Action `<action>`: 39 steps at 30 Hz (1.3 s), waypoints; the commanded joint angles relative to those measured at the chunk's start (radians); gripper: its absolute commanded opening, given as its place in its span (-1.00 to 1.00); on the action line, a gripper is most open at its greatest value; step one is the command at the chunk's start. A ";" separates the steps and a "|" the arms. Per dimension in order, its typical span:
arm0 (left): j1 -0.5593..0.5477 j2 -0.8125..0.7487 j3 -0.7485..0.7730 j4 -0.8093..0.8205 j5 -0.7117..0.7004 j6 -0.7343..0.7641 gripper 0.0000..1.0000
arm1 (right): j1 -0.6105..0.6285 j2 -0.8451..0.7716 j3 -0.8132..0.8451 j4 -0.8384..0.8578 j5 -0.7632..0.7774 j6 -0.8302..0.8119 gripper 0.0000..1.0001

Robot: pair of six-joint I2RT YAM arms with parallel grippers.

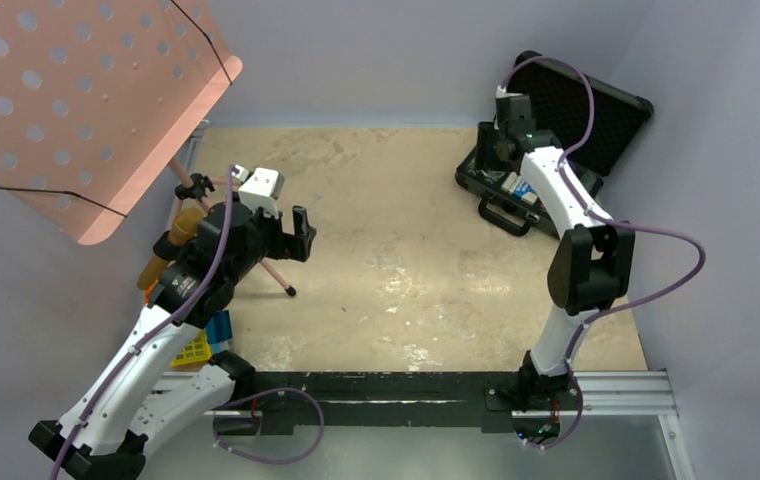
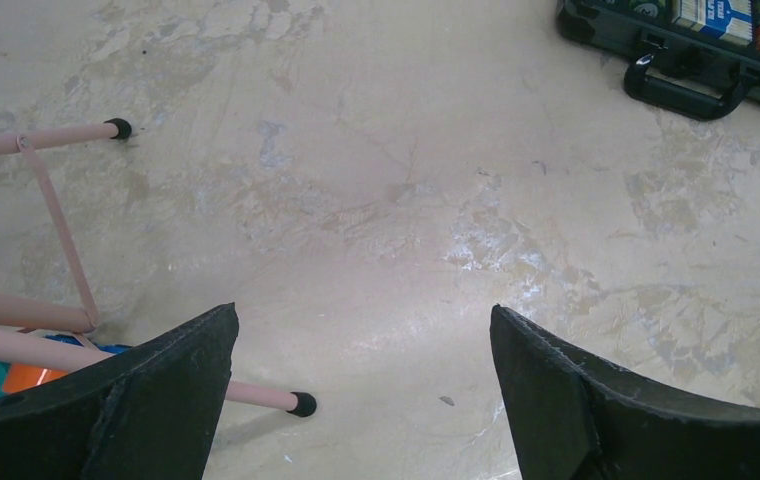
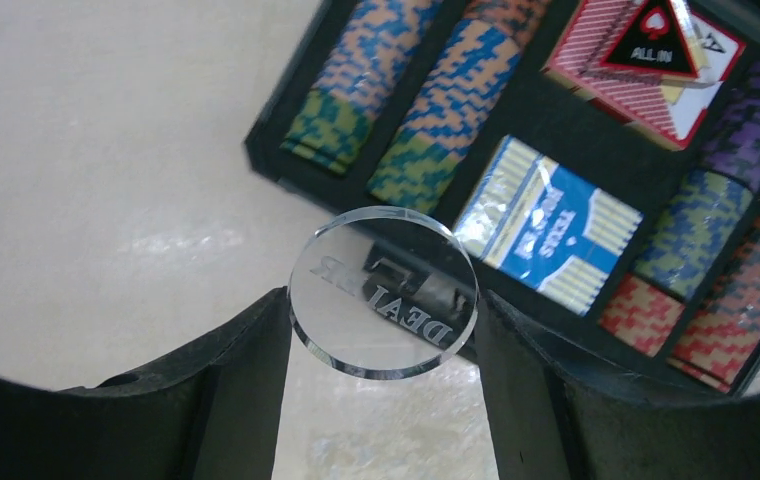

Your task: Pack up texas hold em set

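The black briefcase [image 1: 501,192] lies open at the back right, its foam-lined lid [image 1: 586,110] leaning on the wall. In the right wrist view its tray [image 3: 276,150] holds rows of coloured poker chips [image 3: 436,95], a blue and white card deck [image 3: 546,225], and a red deck [image 3: 626,60] with a dark triangular "ALL IN" marker [image 3: 651,45] on top. My right gripper [image 3: 383,305] is shut on a clear round dealer button [image 3: 383,290], held by its edges just above the case's near edge. My left gripper [image 2: 364,330] hangs open over bare table, far from the case [image 2: 696,60].
A pink perforated music stand [image 1: 76,100] rises at the back left, its thin legs [image 2: 61,225] spread on the table close to my left gripper. Yellow and blue crates [image 1: 204,340] sit beside the left arm. Grey walls close in at the back and right.
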 commanded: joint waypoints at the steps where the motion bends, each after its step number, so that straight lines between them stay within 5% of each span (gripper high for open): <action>1: 0.004 -0.015 0.007 0.041 0.012 0.000 0.99 | -0.074 0.077 0.135 -0.095 -0.081 -0.076 -0.59; 15: 0.004 -0.025 0.007 0.042 0.022 -0.003 0.99 | -0.253 0.230 0.211 -0.165 -0.160 -0.119 -0.56; 39: 0.004 -0.030 0.008 0.041 0.024 -0.002 0.99 | -0.272 0.346 0.317 -0.244 -0.154 -0.130 -0.45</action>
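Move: My right hand already holds the clear dealer disc. The blue-and-white card box in the chip case lies some 11 cm to its right, 2 cm ahead and about 13 cm below. From that box, the red card box with the triangle on it sits about 8 cm farther out and 4 cm right; the case handle is 7 cm nearer and 6 cm left. From my left hand, the blue-and-white box is roughly 24 cm ahead, 50 cm right and 22 cm lower. Keeping my right fingers' pinch on the disc's edges, I carry it about 11 cm to the right and some 8 cm down, in over the blue-and-white card box. As I go I tip my fingers nearly 20 degrees farther downwards, then all but stop and hover a few centimetres above the box. ##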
